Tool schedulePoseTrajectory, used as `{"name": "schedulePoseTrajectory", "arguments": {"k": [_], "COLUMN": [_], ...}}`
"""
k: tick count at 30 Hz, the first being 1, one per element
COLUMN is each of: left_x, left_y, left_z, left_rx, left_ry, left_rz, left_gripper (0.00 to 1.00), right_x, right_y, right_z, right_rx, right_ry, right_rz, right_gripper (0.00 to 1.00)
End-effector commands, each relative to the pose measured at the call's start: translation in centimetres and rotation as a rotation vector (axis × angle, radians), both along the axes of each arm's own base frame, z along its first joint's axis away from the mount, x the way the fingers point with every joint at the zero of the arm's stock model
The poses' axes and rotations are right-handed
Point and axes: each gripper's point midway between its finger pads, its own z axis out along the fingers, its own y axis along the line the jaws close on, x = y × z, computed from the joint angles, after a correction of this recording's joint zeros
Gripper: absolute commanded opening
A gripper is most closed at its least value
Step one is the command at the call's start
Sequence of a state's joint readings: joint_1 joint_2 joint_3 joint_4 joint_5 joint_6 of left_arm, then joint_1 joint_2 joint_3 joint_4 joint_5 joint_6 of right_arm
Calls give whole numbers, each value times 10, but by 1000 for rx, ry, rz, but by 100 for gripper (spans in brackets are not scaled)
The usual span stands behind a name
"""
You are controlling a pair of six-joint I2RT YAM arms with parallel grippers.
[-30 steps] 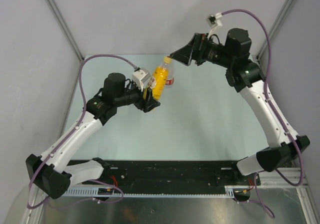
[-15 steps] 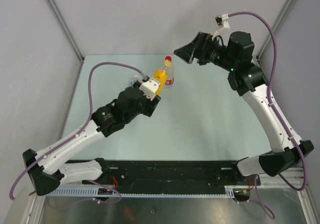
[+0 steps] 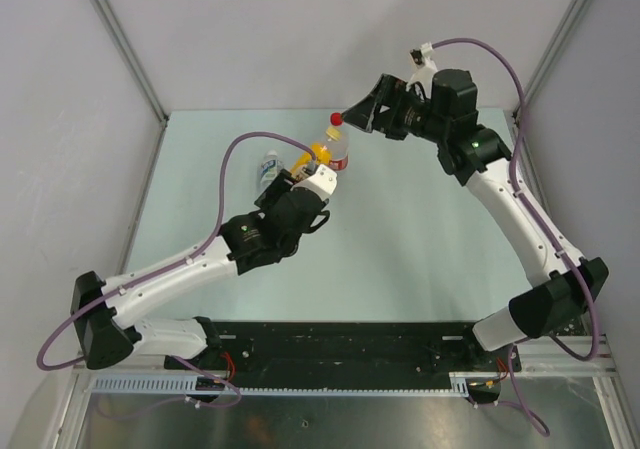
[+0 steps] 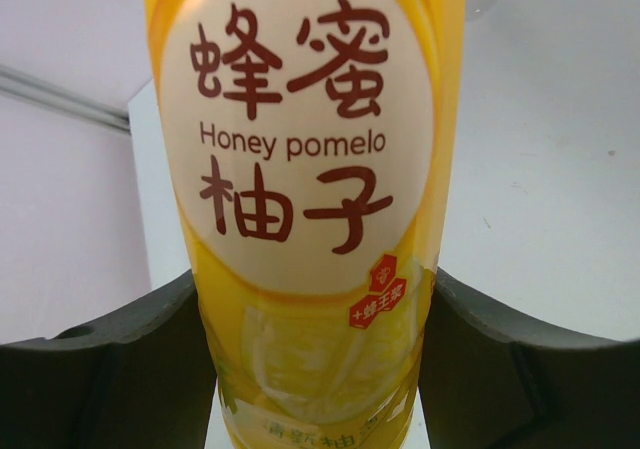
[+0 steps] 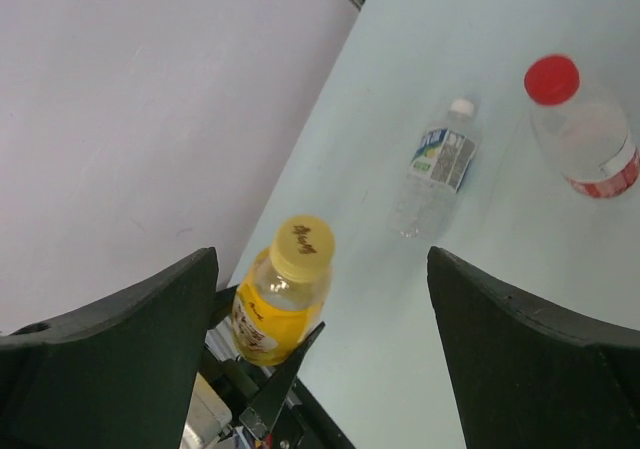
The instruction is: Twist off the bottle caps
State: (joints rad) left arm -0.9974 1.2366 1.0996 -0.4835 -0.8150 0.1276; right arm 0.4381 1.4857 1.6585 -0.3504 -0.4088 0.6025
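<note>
My left gripper (image 4: pixel 315 374) is shut on the yellow-orange bottle (image 4: pixel 305 169), one black finger on each side of its lower body. The overhead view shows that bottle (image 3: pixel 318 153) lifted off the table in the left gripper (image 3: pixel 311 175). The bottle's yellow cap (image 5: pixel 303 246) is on. My right gripper (image 5: pixel 320 261) hangs above it, open, fingers wide of the cap and not touching. From overhead the right gripper (image 3: pixel 353 115) is just right of the red cap (image 3: pixel 336 119). The red-capped bottle (image 5: pixel 590 139) stands upright. The blue-label bottle (image 5: pixel 438 164) lies flat, white cap (image 5: pixel 461 107) on.
The pale green table (image 3: pixel 420 229) is boxed in by grey walls with metal posts at the back corners. The lying blue-label bottle (image 3: pixel 267 166) rests left of the held one. A purple cable (image 3: pixel 235 149) loops over the left arm.
The left arm has swung and turned the yellow-orange bottle to lean further right. The right gripper pulled back, then came down left again over the bottles, its jaws slightly narrower.
</note>
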Motion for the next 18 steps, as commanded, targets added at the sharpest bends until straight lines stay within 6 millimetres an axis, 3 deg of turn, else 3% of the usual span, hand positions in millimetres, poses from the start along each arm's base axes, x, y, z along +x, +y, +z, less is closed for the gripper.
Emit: {"name": "schedulePoseTrajectory", "arguments": {"k": [1,8,18], "left_x": [4,4,3], "left_y": [6,2,0], "left_z": [19,16,15], "left_rx": [8,17,10], "left_ry": [-67,-61,-56], "left_rz": [60,49,42], "left_gripper": [23,24,25], "right_x": [-1,-1,3], "right_y": [14,36,51], "right_z": [-9,-16,-19], "right_rx": [36,65,96], "right_ry": [51,68,81], "right_rz": [34,79,101], "right_gripper": [87,77,58]}}
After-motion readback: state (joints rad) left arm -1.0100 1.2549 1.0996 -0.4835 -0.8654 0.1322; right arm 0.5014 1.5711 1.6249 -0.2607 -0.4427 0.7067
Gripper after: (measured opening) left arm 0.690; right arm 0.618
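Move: The yellow bottle's cap lies about 6 cm to the right hand's left and 5 cm below it, neither ahead nor back; from the left hand, which grips the body, that cap is some 6 cm ahead, 8 cm right and 9 cm up. The red-capped bottle stands about 13 cm ahead of the right hand and 6 cm left, the white-capped bottle 2 cm ahead and 22 cm left, both some 30 cm lower. The yellow bottle's cap, held up and tilted by the nearly still left hand, is what the open right hand closes in on. The right hand first sinks about 3 cm, then slides some 4 cm left towards the cap, its fingers tipping and turning slightly while they narrow to roughly two thirds open, not yet on the cap. ##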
